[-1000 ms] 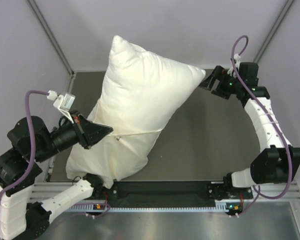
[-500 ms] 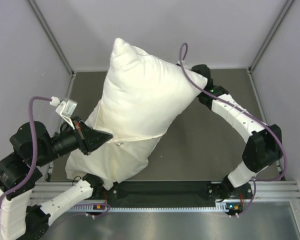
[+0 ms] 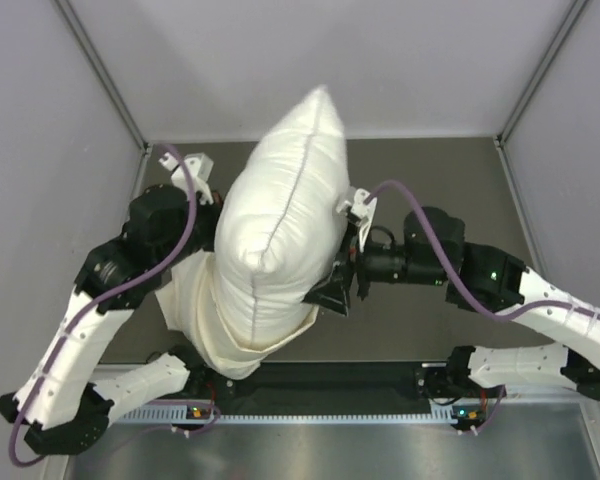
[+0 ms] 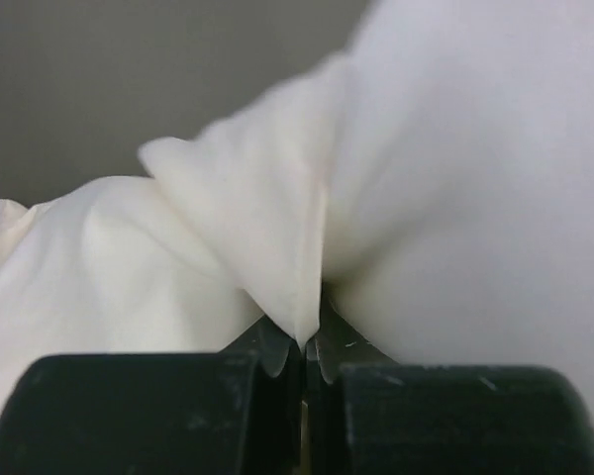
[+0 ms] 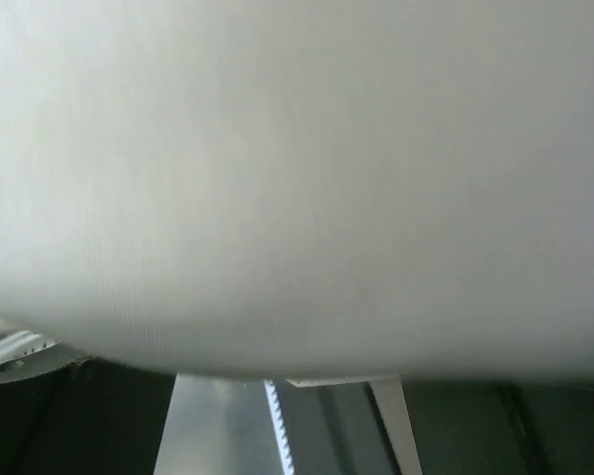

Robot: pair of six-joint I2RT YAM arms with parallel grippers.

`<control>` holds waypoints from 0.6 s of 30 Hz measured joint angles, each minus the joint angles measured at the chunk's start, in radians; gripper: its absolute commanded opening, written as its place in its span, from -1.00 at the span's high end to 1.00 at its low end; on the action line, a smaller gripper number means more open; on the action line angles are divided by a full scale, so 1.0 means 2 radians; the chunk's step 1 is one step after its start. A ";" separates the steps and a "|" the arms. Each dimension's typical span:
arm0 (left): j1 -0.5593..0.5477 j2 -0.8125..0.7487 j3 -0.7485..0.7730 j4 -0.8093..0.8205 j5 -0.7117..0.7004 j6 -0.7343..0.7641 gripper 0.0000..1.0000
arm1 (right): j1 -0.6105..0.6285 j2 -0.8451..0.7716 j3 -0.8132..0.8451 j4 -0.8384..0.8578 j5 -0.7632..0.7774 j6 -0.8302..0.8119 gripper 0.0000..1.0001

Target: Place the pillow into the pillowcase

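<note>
The plump white pillow (image 3: 280,225) stands on end in the middle of the table, its lower end inside the cream pillowcase (image 3: 212,325), which is bunched round its base. In the left wrist view my left gripper (image 4: 305,348) is shut on a pointed fold of the pillowcase (image 4: 267,247), with the pillow (image 4: 475,178) bulging just to its right. From above, that gripper is hidden behind the pillow's left side. My right gripper (image 3: 332,290) presses against the pillow's lower right side. The pillow (image 5: 297,168) fills the right wrist view and the open gripper's dark fingers show at the bottom left and right.
Dark table mat (image 3: 430,180) lies between grey booth walls. A metal rail (image 3: 380,410) runs along the near edge, also seen as a toothed rail (image 5: 277,426) under the pillow. A purple cable (image 3: 390,188) loops over the right arm.
The pillow has turned from lying slanted to standing edge-on. My right arm swung from the back right to the pillow's near right side. My left arm moved back along the pillow's left.
</note>
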 measured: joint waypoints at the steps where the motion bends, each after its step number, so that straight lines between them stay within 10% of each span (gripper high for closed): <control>1: 0.000 0.014 0.000 0.014 0.004 0.001 1.00 | 0.029 0.001 0.006 -0.018 0.022 0.001 -0.61; 8: 0.006 0.076 0.006 0.054 0.022 0.013 1.00 | 0.132 0.074 0.077 -0.106 0.201 0.029 -0.63; 18: 0.002 -0.007 0.006 0.009 -0.153 -0.006 1.00 | 0.141 0.095 0.079 -0.112 0.317 0.074 -0.64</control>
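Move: Directly to the right of the left hand, whose shut fingers still pinch the pillowcase's edge, bulges the upright pillow, its middle some 10 cm away and a few centimetres lower. From the open right hand the pillow's middle is about 10 cm left, 8 cm ahead and slightly lower. The pillowcase's hanging body lies some 15 cm back from the left hand, 2 cm right and 20 cm down. Keeping its pinch on the pillowcase edge, the left hand first eases about 4 cm forward and as far right towards the pillow, then reverses and swings roughly 8 cm left, yawing counter-clockwise. Against the pillow's right flank, the right hand, fingers still open, draws back 3 cm, then returns forward while sinking some 4 cm and edging left, fingertips dipping as it turns some 20 degrees clockwise. ##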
